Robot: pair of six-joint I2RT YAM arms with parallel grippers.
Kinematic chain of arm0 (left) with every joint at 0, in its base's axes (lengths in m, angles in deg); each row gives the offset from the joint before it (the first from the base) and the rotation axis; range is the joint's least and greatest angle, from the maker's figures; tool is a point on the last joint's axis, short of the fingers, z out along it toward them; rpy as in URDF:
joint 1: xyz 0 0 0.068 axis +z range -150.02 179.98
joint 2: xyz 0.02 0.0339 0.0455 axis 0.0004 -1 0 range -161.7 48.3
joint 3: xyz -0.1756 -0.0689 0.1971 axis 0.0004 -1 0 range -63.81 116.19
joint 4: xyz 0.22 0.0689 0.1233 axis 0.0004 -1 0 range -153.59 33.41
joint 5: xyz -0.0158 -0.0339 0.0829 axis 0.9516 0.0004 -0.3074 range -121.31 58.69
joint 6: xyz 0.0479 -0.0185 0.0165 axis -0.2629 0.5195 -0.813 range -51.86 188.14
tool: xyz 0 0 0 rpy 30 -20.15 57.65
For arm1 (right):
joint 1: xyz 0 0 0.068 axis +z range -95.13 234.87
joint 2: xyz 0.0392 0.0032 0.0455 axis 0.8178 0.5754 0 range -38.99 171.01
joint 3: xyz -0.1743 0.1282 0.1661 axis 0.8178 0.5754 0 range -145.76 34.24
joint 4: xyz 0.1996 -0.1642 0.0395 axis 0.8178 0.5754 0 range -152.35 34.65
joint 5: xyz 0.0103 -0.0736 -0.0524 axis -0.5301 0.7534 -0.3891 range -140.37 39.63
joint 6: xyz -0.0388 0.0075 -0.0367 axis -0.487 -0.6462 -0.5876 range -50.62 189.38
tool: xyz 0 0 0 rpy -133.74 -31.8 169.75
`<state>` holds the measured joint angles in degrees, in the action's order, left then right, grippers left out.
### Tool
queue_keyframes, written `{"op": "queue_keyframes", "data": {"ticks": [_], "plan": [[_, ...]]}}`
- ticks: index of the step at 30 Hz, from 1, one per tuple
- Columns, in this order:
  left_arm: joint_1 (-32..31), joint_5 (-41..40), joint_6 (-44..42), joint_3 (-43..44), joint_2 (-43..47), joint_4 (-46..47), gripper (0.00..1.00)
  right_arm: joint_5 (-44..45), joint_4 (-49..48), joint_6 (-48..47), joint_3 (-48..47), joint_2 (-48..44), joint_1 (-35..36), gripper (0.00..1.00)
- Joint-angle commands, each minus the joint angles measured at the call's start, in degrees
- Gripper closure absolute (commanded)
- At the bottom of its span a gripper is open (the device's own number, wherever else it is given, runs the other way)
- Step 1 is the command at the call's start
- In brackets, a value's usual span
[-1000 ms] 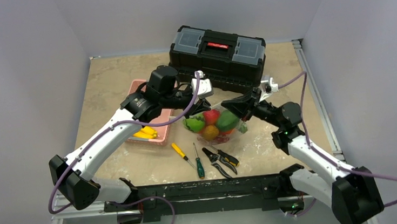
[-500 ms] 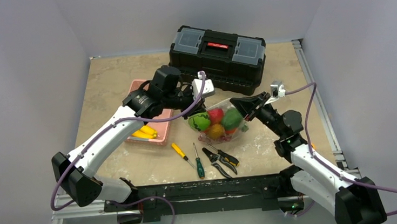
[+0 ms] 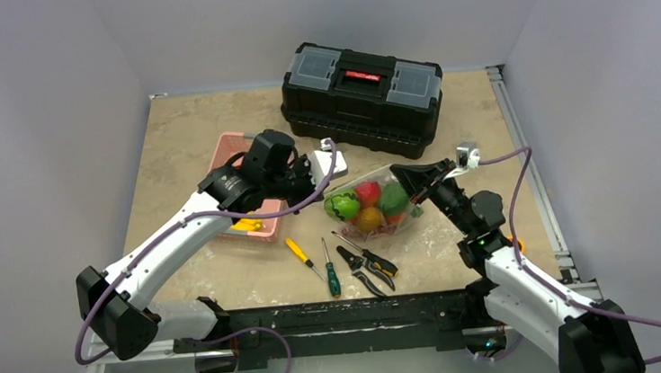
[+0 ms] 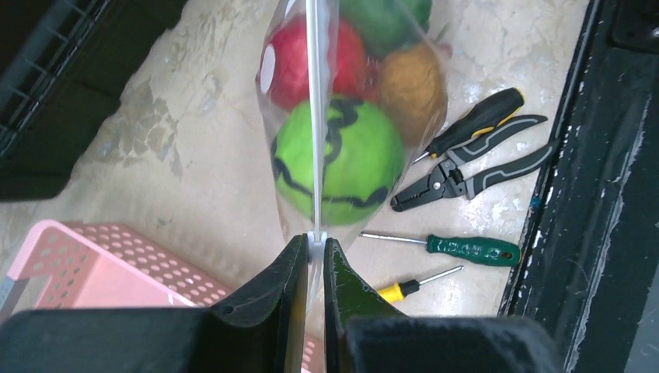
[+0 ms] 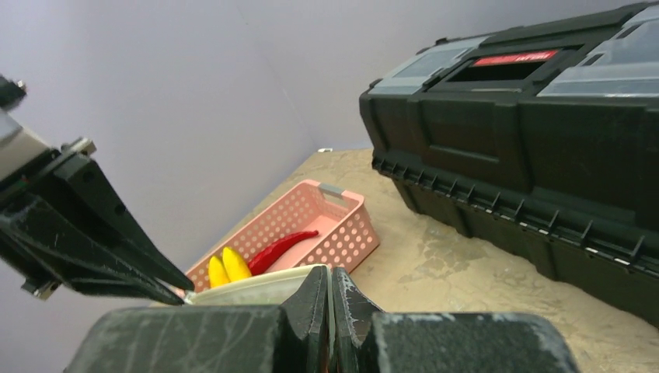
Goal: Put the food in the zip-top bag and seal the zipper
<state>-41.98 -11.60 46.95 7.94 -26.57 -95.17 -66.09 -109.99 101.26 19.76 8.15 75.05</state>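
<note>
The zip-top bag [image 3: 374,208] hangs stretched between my two grippers, low over the table. Inside it are green [image 4: 342,163], red [image 4: 289,66] and brown-orange [image 4: 412,85] food pieces. The pale zipper [image 4: 313,116] runs straight along the bag's top edge. My left gripper [image 4: 314,241] [image 3: 325,191] is shut on the zipper's near end. My right gripper [image 5: 329,270] [image 3: 397,174] is shut on the bag's other end, with the zipper strip [image 5: 249,286] running from it to the left gripper's fingers [image 5: 116,264]. Yellow food [image 5: 229,264] and a red chili [image 5: 284,245] lie in the pink basket [image 5: 342,233].
A black toolbox [image 3: 362,98] stands behind the bag. In front of the bag lie a yellow-handled screwdriver [image 3: 298,251], a green-handled screwdriver [image 3: 331,277] and black pliers [image 3: 367,266]. The pink basket [image 3: 231,146] sits under the left arm.
Both grippers have come down with the bag. The right gripper has drawn back to the right, and the bag's top edge is now pulled out straight.
</note>
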Motion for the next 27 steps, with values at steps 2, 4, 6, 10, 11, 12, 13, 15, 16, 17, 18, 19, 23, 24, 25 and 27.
{"op": "queue_keyframes", "data": {"ticks": [2, 4, 6, 10, 11, 12, 13, 15, 16, 17, 18, 19, 23, 24, 25, 27], "plan": [[1.43, -6.16, -1.73, -2.5, 3.97, -0.37, 1.0, 9.23, -3.1, -1.68, -0.07, -2.05, -0.96, 1.0], [1.84, -6.39, -1.72, -3.16, 5.0, 0.15, 1.0, 10.69, -2.52, -1.88, 0.11, -2.42, -0.96, 1.0], [1.81, -7.2, -1.92, -3.86, 5.86, 0.59, 1.0, 10.95, -2.47, -2.05, 0.11, -2.37, -0.94, 1.0], [1.9, -8.92, -2.1, -4.59, 6.61, 1.06, 1.0, 11.94, -2.03, -2.18, 0.15, -2.23, -1.0, 1.0], [1.95, -9.54, -2.1, -4.55, 6.61, 1.11, 1.0, 12.04, -2.03, -2.21, 0.16, -2.11, -0.97, 1.0], [1.95, -10.08, -2.02, -4.51, 6.61, 1.05, 1.0, 11.99, -2.1, -2.32, 0.16, -1.93, -0.95, 1.0], [1.89, -10.51, -2.05, -4.53, 6.74, 1.11, 1.0, 11.83, -2.17, -2.41, 0.11, -1.76, -0.94, 1.0], [1.9, -10.92, -1.86, -4.47, 6.71, 1.19, 1.0, 11.17, -2.45, -2.66, 0.03, -1.38, -0.96, 1.0], [1.93, -10.66, -1.77, -4.31, 6.75, 1.13, 1.0, 11.08, -2.09, -2.88, -0.16, -1.35, -0.94, 1.0], [1.92, -10.56, -1.57, -4.09, 6.65, 0.99, 0.98, 11.03, -1.9, -3.2, -0.25, -1.3, -0.94, 1.0], [1.9, -10.71, -1.08, -3.91, 6.65, 0.97, 0.9, 10.95, -1.9, -3.41, -0.28, -1.2, -0.98, 1.0], [1.95, -11.01, -0.64, -3.68, 6.67, 0.97, 0.81, 10.42, -1.82, -3.56, -0.54, -0.86, -0.96, 1.0], [1.92, -12.05, 1.14, -3.88, 8.48, 3.16, 0.63, 8.33, -1.95, -2.81, -1.1, 0.87, -0.96, 1.0], [1.96, -12.64, 1.63, -4.42, 9.29, 4.39, 0.61, 8.83, -1.3, -2.27, -1.35, 0.89, -0.94, 1.0], [1.96, -13.32, 2.12, -4.99, 10.35, 5.5, 0.59, 9.88, 0.05, -1.93, -1.69, 0.67, -0.98, 1.0], [1.88, -14.95, 3.21, -6.17, 12.36, 8.22, 0.57, 12.78, 3.8, -1.24, -2.91, 0.38, -0.94, 1.0]]}}
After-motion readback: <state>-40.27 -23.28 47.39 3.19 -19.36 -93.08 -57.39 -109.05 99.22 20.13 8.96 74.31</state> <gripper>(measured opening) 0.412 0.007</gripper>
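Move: The zipper slider is already pinched in the left fingers, with the bag's left zipper end only about 3 cm farther left. The watermelon hangs in the bag some 5 cm right of this hand and 12 cm below, level with it; the pink basket lies 17 cm left and 9 cm farther out, the yellow screwdriver 6 cm left and 7 cm nearer, both about 20 cm down. From the right hand the slider is roughly 17 cm left, 4 cm back and 3 cm lower. The zipper slider is drawn leftwards to the bag's corner by the left hand, which travels about 4.5 cm left and 2 cm forward with a turn of some 10 degrees counter-clockwise; late on, its fingers open to nearly half and let go. The right hand keeps its pinch on the other zipper end, easing about 2.5 cm right and 2 cm forward while turning a little clockwise. ##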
